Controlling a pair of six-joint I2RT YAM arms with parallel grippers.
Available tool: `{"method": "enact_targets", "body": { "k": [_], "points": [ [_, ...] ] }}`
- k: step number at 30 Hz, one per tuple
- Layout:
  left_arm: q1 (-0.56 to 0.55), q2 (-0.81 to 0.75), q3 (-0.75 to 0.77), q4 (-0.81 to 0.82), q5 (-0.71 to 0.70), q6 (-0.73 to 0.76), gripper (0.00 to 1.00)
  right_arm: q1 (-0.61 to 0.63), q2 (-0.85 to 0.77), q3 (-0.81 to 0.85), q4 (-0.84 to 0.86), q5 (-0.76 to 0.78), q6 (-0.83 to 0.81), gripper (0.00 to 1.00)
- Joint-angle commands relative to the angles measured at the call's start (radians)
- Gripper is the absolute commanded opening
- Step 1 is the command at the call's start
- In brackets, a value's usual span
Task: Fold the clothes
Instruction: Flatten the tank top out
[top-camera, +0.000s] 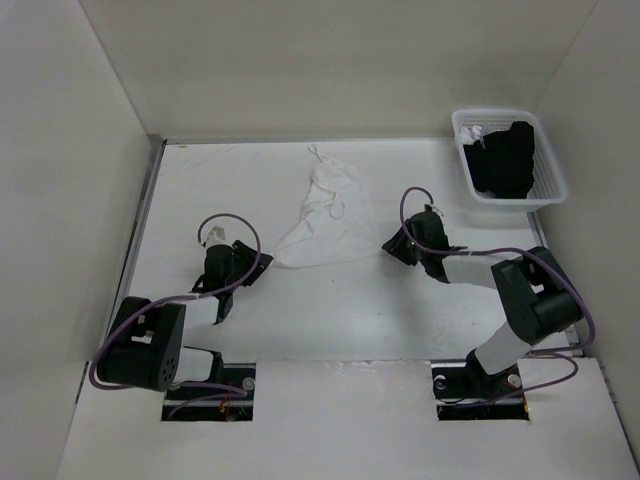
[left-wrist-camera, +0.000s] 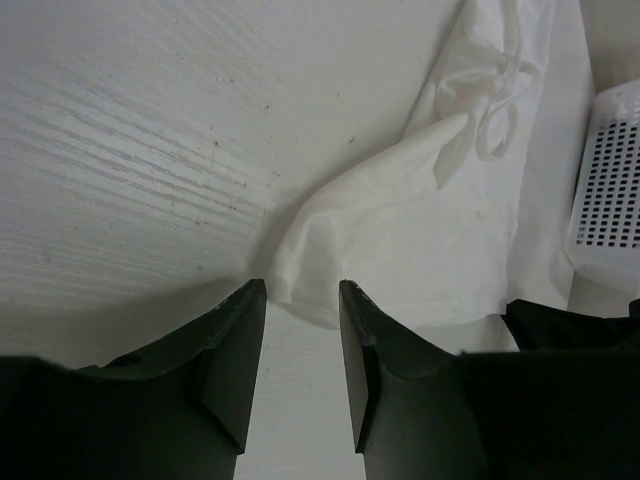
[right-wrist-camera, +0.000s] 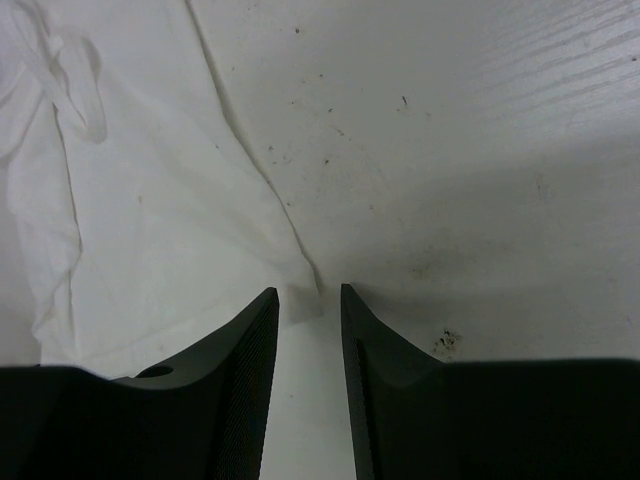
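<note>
The clothes (top-camera: 325, 215), a small white camisole, lie spread on the white table between the two arms, with thin straps (top-camera: 318, 152) pointing to the far side. My left gripper (top-camera: 250, 262) sits at its near left corner. In the left wrist view the left gripper (left-wrist-camera: 300, 300) is open, with bare table between the fingers and the cloth's (left-wrist-camera: 420, 250) corner just past the tips. My right gripper (top-camera: 392, 245) is at the near right corner. In the right wrist view the right gripper (right-wrist-camera: 308, 300) stands open, the cloth's (right-wrist-camera: 150, 200) corner lying at its fingertips.
A white mesh basket (top-camera: 548, 175) holding a black garment (top-camera: 505, 160) stands at the far right corner; its wall (left-wrist-camera: 610, 190) shows in the left wrist view. White walls enclose the table on three sides.
</note>
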Motion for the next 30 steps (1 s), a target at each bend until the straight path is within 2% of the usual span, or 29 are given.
{"method": "enact_targets", "body": {
  "k": [1,4,9,14,19,25,30],
  "points": [
    [-0.017,0.001,0.025,-0.078,-0.044,0.04,0.33,0.008,-0.016,-0.016,0.025,-0.021,-0.022,0.35],
    [-0.029,0.029,0.053,-0.141,-0.103,0.06,0.31,0.008,-0.016,-0.018,0.028,-0.029,-0.026,0.32],
    [-0.057,0.062,0.097,-0.153,-0.146,0.082,0.32,0.008,-0.017,-0.019,0.028,-0.032,-0.029,0.32],
    [-0.062,0.096,0.108,-0.165,-0.138,0.088,0.31,0.008,0.001,-0.016,0.042,-0.037,-0.029,0.27],
    [-0.063,0.07,0.096,-0.196,-0.152,0.092,0.29,0.004,0.01,-0.012,0.06,-0.046,-0.026,0.26],
    [-0.075,0.05,0.111,-0.259,-0.169,0.094,0.19,0.002,0.016,-0.015,0.075,-0.047,-0.024,0.23],
    [-0.071,0.067,0.117,-0.245,-0.155,0.094,0.06,0.005,0.03,-0.015,0.1,-0.044,-0.021,0.09]
  ]
}}
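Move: The tank top's near-left corner sits almost between the left fingertips, about 1 cm ahead and 2 cm below. Its near-right corner lies about 1 cm to the right hand's left and 1 cm below. From the right hand the loose strap loop is some 8 cm ahead and 9 cm left; the basket stands roughly 17 cm ahead and 22 cm right. The left hand sinks about 1.5 cm, the right barely shifts, and both close on the tank top's near corners. ##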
